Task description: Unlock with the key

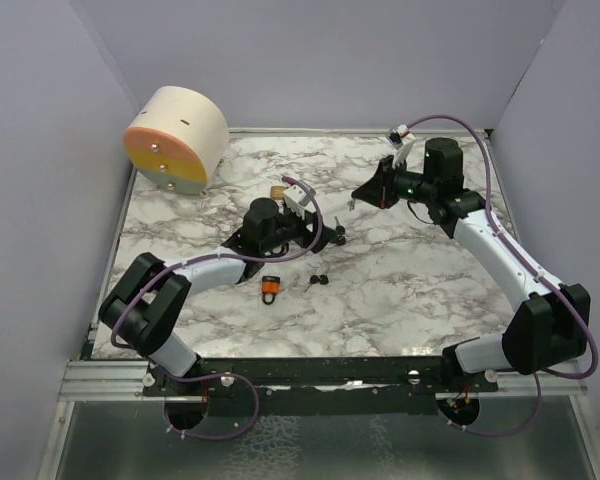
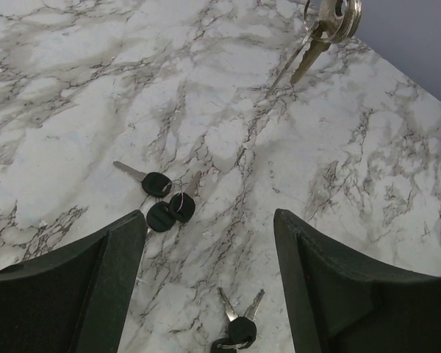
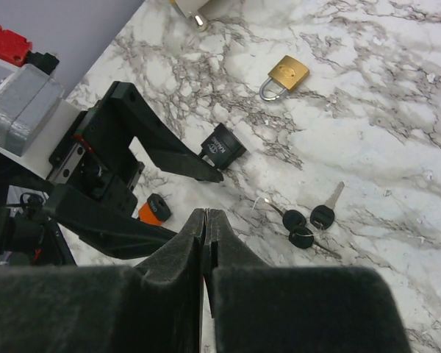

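Observation:
My right gripper (image 1: 358, 195) hangs above the middle of the marble table (image 1: 410, 290), its jaws pressed together in the right wrist view (image 3: 206, 212). A bunch of silver keys (image 2: 325, 26) dangles from it over the table. My left gripper (image 1: 315, 222) hovers low just left of it, open (image 2: 207, 215), with nothing held between its fingers. A brass padlock (image 3: 285, 76) lies at the far side. A black padlock (image 3: 222, 147) sits beside the left gripper's finger. An orange padlock (image 1: 270, 287) lies nearer the arm bases.
Three black-headed keys (image 2: 165, 202) lie just past the left fingertips, and a pair of black-headed keys (image 2: 239, 329) lies under that gripper. A cream drum with an orange and yellow face (image 1: 175, 140) stands at the far left corner. Walls close in three sides.

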{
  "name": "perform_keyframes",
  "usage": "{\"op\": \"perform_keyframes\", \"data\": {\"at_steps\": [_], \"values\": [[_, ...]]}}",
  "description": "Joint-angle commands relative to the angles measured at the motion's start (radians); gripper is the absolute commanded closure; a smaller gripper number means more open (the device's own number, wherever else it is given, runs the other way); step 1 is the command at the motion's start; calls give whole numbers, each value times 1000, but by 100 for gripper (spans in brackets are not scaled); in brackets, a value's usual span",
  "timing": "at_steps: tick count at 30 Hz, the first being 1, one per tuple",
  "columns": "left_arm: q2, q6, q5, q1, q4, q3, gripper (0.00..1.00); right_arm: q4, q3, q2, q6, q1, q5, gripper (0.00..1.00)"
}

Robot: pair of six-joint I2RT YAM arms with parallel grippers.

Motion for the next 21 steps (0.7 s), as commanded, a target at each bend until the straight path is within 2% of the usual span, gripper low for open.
{"op": "perform_keyframes", "data": {"at_steps": [1,10,12,21], "values": [[27,60,18,-7,177,1,30,54,-1,-15,9,9,-86,99],[83,66,61,-6,456,-56,34,82,-19,-14,19,17,-131,99],[99,67,87,-6,503,-62,38,80,-17,-11,17,19,-134,99],[139,34,119,-6,583,-53,51,70,-9,-9,12,30,-143,99]]}}
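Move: The bunch of keys hanging from the right gripper is about 6 cm to the left gripper's right and 5 cm above it, level with it in reach. On the table some 15 cm below, one black-headed bunch lies about 9 cm ahead and 5 cm right of the left gripper, another about 2 cm back directly below, and the black padlock 8 cm ahead, 11 cm left. From the right gripper, the left gripper is about 7 cm left, 2 cm back and 8 cm lower; its own keys dangle 3 cm beneath, 1 cm left. Raise the left gripper about 3 cm and ease it right towards the hanging keys, tipping its fingers up some 15 degrees and narrowing them partway without closing on anything. Keep the right gripper shut on the keys and bring them about 2.5 cm left and back to meet it, rising slightly and turning a little counter-clockwise. ##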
